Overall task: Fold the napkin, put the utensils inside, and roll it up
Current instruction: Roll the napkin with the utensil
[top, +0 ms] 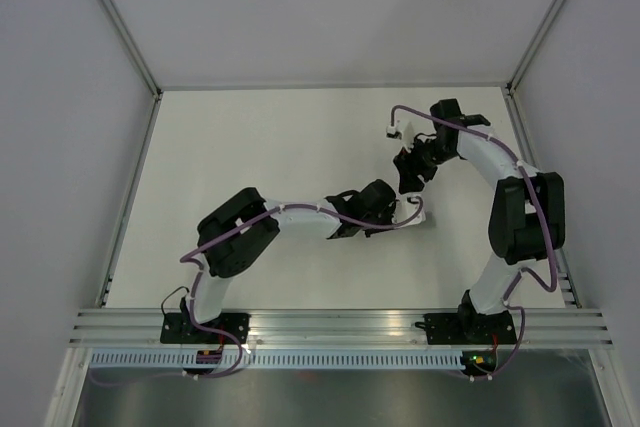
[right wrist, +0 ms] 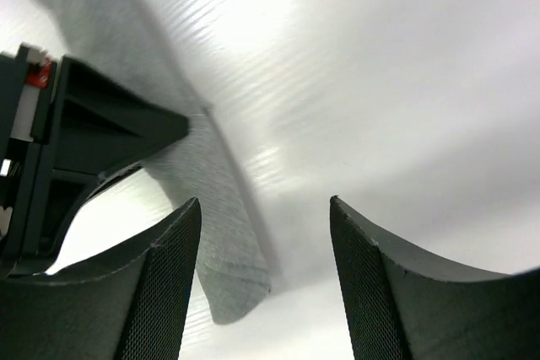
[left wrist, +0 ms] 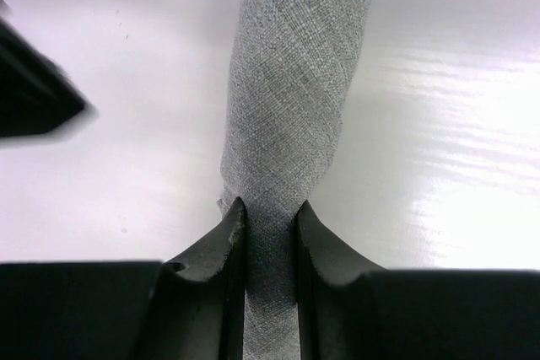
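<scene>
The napkin (left wrist: 291, 82) is a tight grey roll lying on the white table. My left gripper (left wrist: 268, 208) is shut around its middle, with both jaws pressed against the cloth. In the right wrist view the roll (right wrist: 224, 217) runs up and left, its other end lying just inside the left finger (right wrist: 160, 284). My right gripper (right wrist: 264, 204) stands open with nothing between its jaws. In the top view the left gripper (top: 398, 209) and right gripper (top: 412, 175) meet right of centre and cover most of the roll. The utensils are hidden.
The white table (top: 260, 147) is walled in by pale panels on three sides. An aluminium rail (top: 340, 327) carrying both arm bases runs along the near edge. A dark part of the right arm (left wrist: 34, 90) shows at the left of the left wrist view.
</scene>
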`<state>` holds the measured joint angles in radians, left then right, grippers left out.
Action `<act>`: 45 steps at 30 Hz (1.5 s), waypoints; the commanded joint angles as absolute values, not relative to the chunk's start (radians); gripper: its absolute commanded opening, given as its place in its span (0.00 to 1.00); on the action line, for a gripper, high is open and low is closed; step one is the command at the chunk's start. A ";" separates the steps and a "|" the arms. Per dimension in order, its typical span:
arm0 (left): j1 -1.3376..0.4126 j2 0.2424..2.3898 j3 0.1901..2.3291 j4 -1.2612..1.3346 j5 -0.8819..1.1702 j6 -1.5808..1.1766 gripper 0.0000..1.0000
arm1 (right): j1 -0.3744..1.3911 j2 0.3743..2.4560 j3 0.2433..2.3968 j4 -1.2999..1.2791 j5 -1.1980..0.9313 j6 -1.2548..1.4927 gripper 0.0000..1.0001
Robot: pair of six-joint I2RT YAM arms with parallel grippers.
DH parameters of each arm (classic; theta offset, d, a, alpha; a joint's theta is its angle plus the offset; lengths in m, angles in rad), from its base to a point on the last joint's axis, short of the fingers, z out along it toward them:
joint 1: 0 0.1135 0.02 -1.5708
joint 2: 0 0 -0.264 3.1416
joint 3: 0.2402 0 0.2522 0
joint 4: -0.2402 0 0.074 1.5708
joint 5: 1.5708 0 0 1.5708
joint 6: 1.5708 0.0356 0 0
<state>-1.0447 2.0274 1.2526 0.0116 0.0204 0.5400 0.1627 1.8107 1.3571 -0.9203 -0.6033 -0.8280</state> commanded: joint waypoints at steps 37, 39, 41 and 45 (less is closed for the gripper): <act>-1.022 2.401 1.660 -0.462 -0.035 -0.704 0.17 | 0.011 1.795 1.258 -0.687 -0.488 -0.255 0.69; -1.017 2.401 1.664 -0.442 -0.022 -0.732 0.17 | 0.015 1.813 1.276 -0.684 -0.485 -0.230 0.68; -1.014 2.405 1.672 -0.427 -0.006 -0.767 0.17 | 0.017 1.841 1.296 -0.683 -0.489 -0.218 0.69; -1.012 2.413 1.686 -0.420 -0.005 -0.811 0.19 | 0.026 1.890 1.315 -0.661 -0.480 -0.196 0.68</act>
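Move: The left hand already pinches the rolled napkin near its middle, which lies about 2 cm to its right, level ahead and 1 cm below; the roll's free right end is some 12 cm right and 2 cm ahead. From the empty, open right hand the roll's middle lies about 7 cm back, 4 cm left and 7 cm below, the free end 5 cm back, 5 cm right, equally low. Left swings the pinched roll rightward, 55 degrees counter-clockwise; open right arcs rightward, rising then sinking towards its end. ##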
